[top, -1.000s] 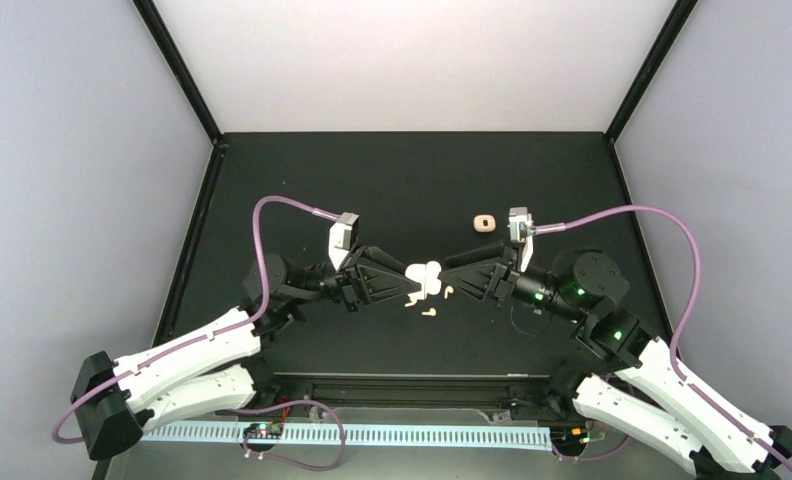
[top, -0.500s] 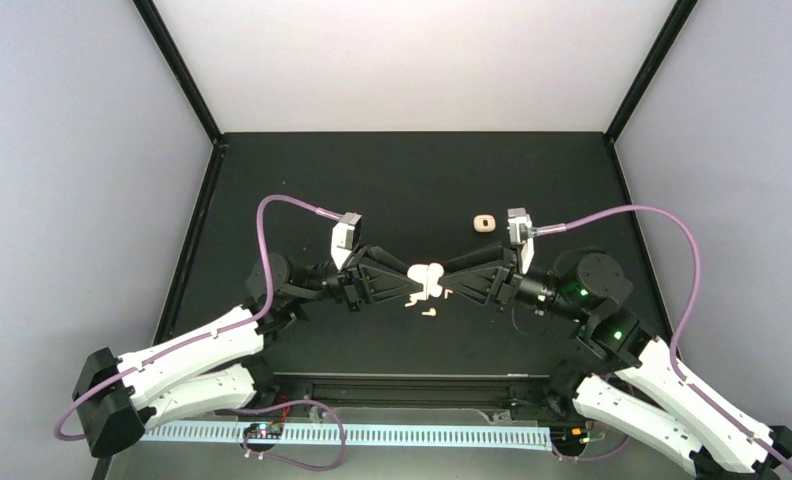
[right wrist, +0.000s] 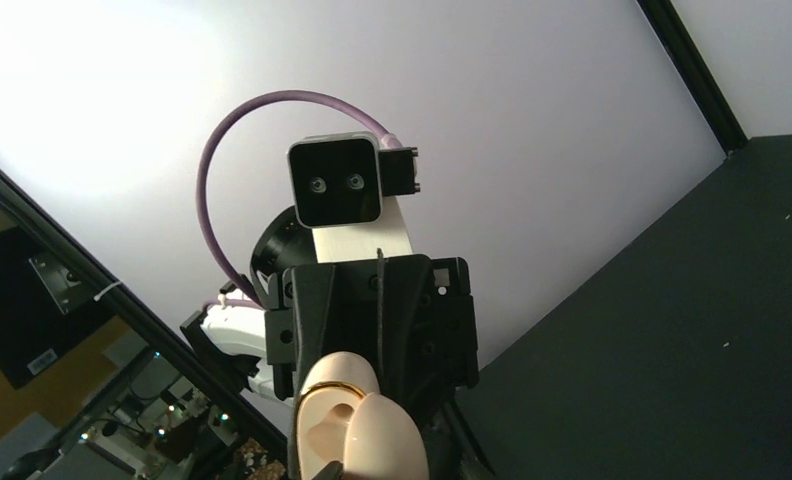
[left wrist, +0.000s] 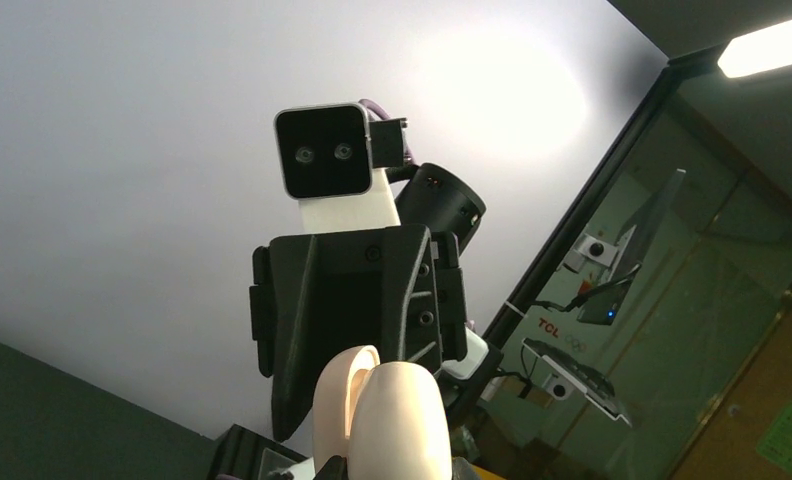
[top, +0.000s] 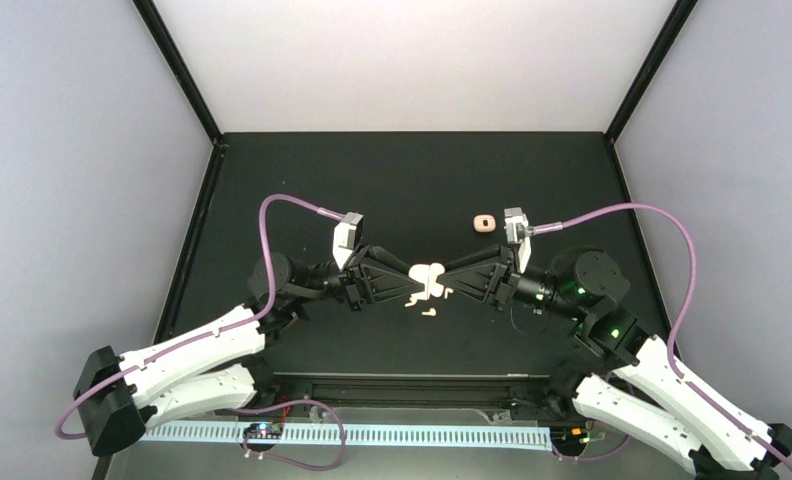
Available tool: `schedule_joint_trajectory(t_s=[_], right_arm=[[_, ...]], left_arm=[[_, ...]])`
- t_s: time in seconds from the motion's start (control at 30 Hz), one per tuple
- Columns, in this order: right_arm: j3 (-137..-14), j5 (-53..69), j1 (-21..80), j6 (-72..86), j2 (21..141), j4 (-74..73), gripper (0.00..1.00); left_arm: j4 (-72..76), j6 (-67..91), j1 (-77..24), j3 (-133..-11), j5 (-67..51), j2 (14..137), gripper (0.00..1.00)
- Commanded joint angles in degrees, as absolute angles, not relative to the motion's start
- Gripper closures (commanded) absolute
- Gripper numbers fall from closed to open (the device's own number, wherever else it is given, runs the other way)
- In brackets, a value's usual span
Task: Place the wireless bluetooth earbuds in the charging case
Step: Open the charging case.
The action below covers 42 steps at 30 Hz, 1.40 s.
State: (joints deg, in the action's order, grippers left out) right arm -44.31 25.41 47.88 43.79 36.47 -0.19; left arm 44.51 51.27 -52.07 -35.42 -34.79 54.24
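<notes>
A cream charging case (top: 428, 272) hangs above the table's middle, held between both grippers. My left gripper (top: 413, 278) is shut on its body from the left. In the left wrist view the charging case (left wrist: 402, 420) stands with its lid a little ajar, just above my left gripper (left wrist: 392, 472). My right gripper (top: 444, 277) meets the case from the right. In the right wrist view the charging case (right wrist: 322, 425) shows an empty earbud hollow behind the lid, and my right gripper (right wrist: 372, 472) is shut on that lid. Three white earbuds (top: 447, 291) (top: 429, 312) (top: 410, 303) lie on the black table below.
A second small cream case (top: 483, 222) lies on the table behind the right gripper. The black table (top: 392, 180) is walled by pale panels on three sides. Purple cables (top: 632, 210) arch over both arms.
The right gripper has edged left against the case and its jaws have narrowed onto the lid. The left gripper and the case have stayed put.
</notes>
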Motion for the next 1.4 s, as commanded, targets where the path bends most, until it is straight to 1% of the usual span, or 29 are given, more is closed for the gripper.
schedule_joint_trajectory(t_s=[0.0, 0.2, 0.33, 0.4, 0.63, 0.77, 0.87, 1.0, 1.2, 1.3, 1.37], right_arm=[[-44.4, 25.9, 48.0, 43.8, 36.0, 1.2, 0.74], [-45.6, 25.8, 48.0, 42.7, 36.4, -0.6, 0.80], [-45.6, 25.5, 48.0, 42.4, 36.4, -1.6, 0.77], [-45.4, 25.3, 47.9, 42.4, 36.2, -1.6, 0.78], [-45.7, 24.6, 47.9, 41.6, 35.6, -2.7, 0.91], [-46.0, 24.1, 48.0, 41.0, 35.2, -3.6, 0.95], [-46.2, 23.7, 48.0, 40.6, 34.9, -4.3, 0.99], [-47.2, 23.2, 47.9, 39.8, 34.8, -5.8, 0.99], [-48.9, 22.1, 48.0, 38.1, 34.5, -8.7, 0.99], [-49.5, 21.8, 47.9, 37.7, 34.2, -9.8, 0.99], [-49.9, 21.5, 48.0, 37.3, 34.2, -10.6, 0.99]], left_arm=[[47.5, 51.8, -51.8, -36.5, -35.5, 54.9, 0.98], [47.3, 51.8, -51.8, -36.7, -35.5, 55.4, 0.98], [47.4, 51.8, -51.8, -37.0, -35.7, 55.7, 0.98], [47.3, 51.8, -51.8, -37.2, -35.6, 55.7, 0.98], [46.4, 51.5, -51.8, -37.3, -35.8, 55.6, 0.98], [45.4, 51.2, -51.8, -37.4, -35.8, 55.5, 0.91], [44.6, 51.1, -51.8, -37.4, -36.1, 55.5, 0.83], [43.3, 50.8, -51.8, -37.6, -36.3, 55.5, 0.70], [41.6, 49.2, -51.8, -37.5, -37.0, 55.0, 0.33], [39.6, 48.3, -51.8, -37.5, -36.3, 54.4, 0.23], [38.9, 48.1, -51.8, -37.2, -35.6, 54.0, 0.11]])
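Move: Both hands are at the already parted charging case, high over the table. Its middle is about 2 cm right of the left hand, which grips it, and some 3 cm left and 1 cm back of the right hand. Roughly 24 cm below, the left earbud lies 7 cm ahead and 1 cm left of the left hand, the near earbud 5 cm ahead and 2 cm right of it; the right earbud is 9 cm ahead and 2 cm right of the right hand. The right fingers close from about a third open to practically shut, pinching the parted case at its edge, while the hand sinks about 1 cm. The left hand keeps its grip while easing down, then opens wide near the end and lets go, 2 cm lower in all; meanwhile the right hand rises about 1.5 cm and draws slightly right, away from the left. ##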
